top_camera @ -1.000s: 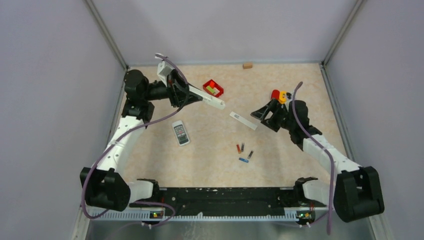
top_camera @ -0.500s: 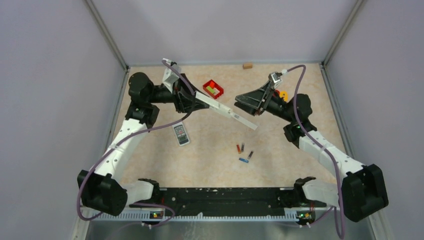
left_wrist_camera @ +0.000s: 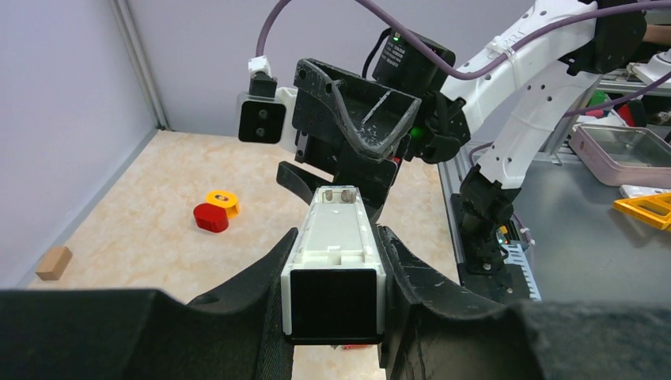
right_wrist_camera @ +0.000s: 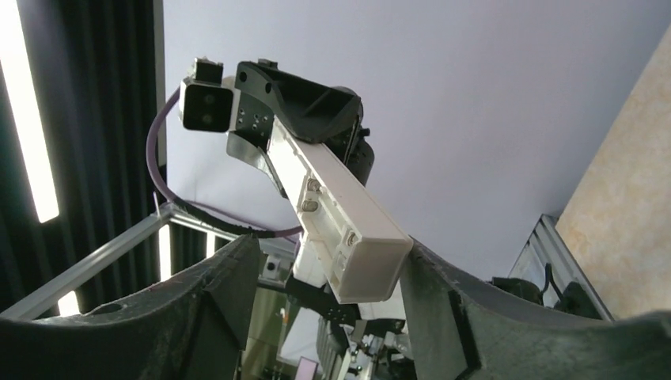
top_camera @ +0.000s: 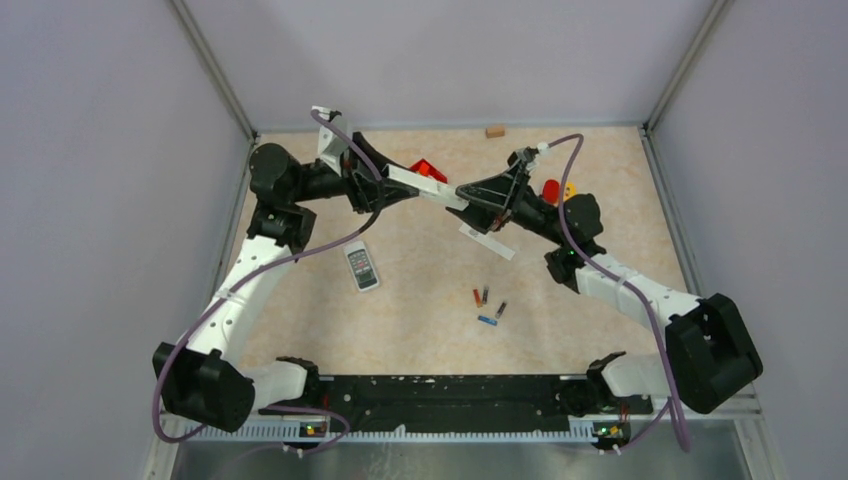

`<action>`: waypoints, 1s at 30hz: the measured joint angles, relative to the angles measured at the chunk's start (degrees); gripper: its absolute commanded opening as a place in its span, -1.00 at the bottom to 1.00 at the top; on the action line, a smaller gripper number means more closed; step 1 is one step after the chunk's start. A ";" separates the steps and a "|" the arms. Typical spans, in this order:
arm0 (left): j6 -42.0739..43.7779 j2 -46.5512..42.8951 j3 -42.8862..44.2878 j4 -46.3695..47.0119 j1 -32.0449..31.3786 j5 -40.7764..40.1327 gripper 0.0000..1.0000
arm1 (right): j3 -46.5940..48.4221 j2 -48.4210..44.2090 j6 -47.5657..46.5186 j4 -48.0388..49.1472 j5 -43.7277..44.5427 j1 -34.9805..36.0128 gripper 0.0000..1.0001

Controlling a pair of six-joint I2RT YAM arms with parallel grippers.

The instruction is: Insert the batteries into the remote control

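My left gripper is shut on a long white remote control, held above the table with its open battery bay facing up. My right gripper is open around the remote's free end. Its right finger is at the remote's corner, and its left finger stands off with a gap. Several batteries lie on the table near the middle: red-and-black, dark, dark and blue.
A thin white cover strip lies below the grippers. A grey remote lies to the left. A red bin is partly hidden behind the remote. Red and yellow pieces and a wooden block sit further back.
My right arm has swung up and left from the right side until its fingers enclose the remote's free end. The left gripper has kept its hold and shifted the remote slightly back.
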 measured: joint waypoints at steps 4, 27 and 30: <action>-2.25 -0.35 -0.02 3.41 0.00 -0.87 -1.00 | 0.00 0.00 1.64 1.57 1.77 0.13 -0.05; -13.42 -3.10 -4.09 8.35 -0.02 -12.83 0.97 | 0.02 3.50 4.28 8.94 8.79 1.49 -0.77; -19.65 -3.10 -5.18 5.60 0.00 -20.98 0.97 | 0.09 2.69 0.15 4.59 10.62 1.49 -0.77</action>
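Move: My left hand holds the remote control by one end. Its free end lies about 12 cm to that hand's right, 2 cm back and 3 cm lower. For my right hand, that free end is already between the half-open fingers, 1 cm to the left. Some 36 cm below my right hand lie the cover, 10 cm ahead and 9 cm right, and the batteries, 7 cm back and 8 cm right. I close my right fingers on the remote's free end while both hands rise about 2 cm. Once it is pinched, I open my left fingers wide and swing the left hand forward some 5 cm off its end, the wrist turning about 25 degrees so the fingers swing forward and tip up. My right hand keeps its grip and drifts forward 2 cm at the end. ##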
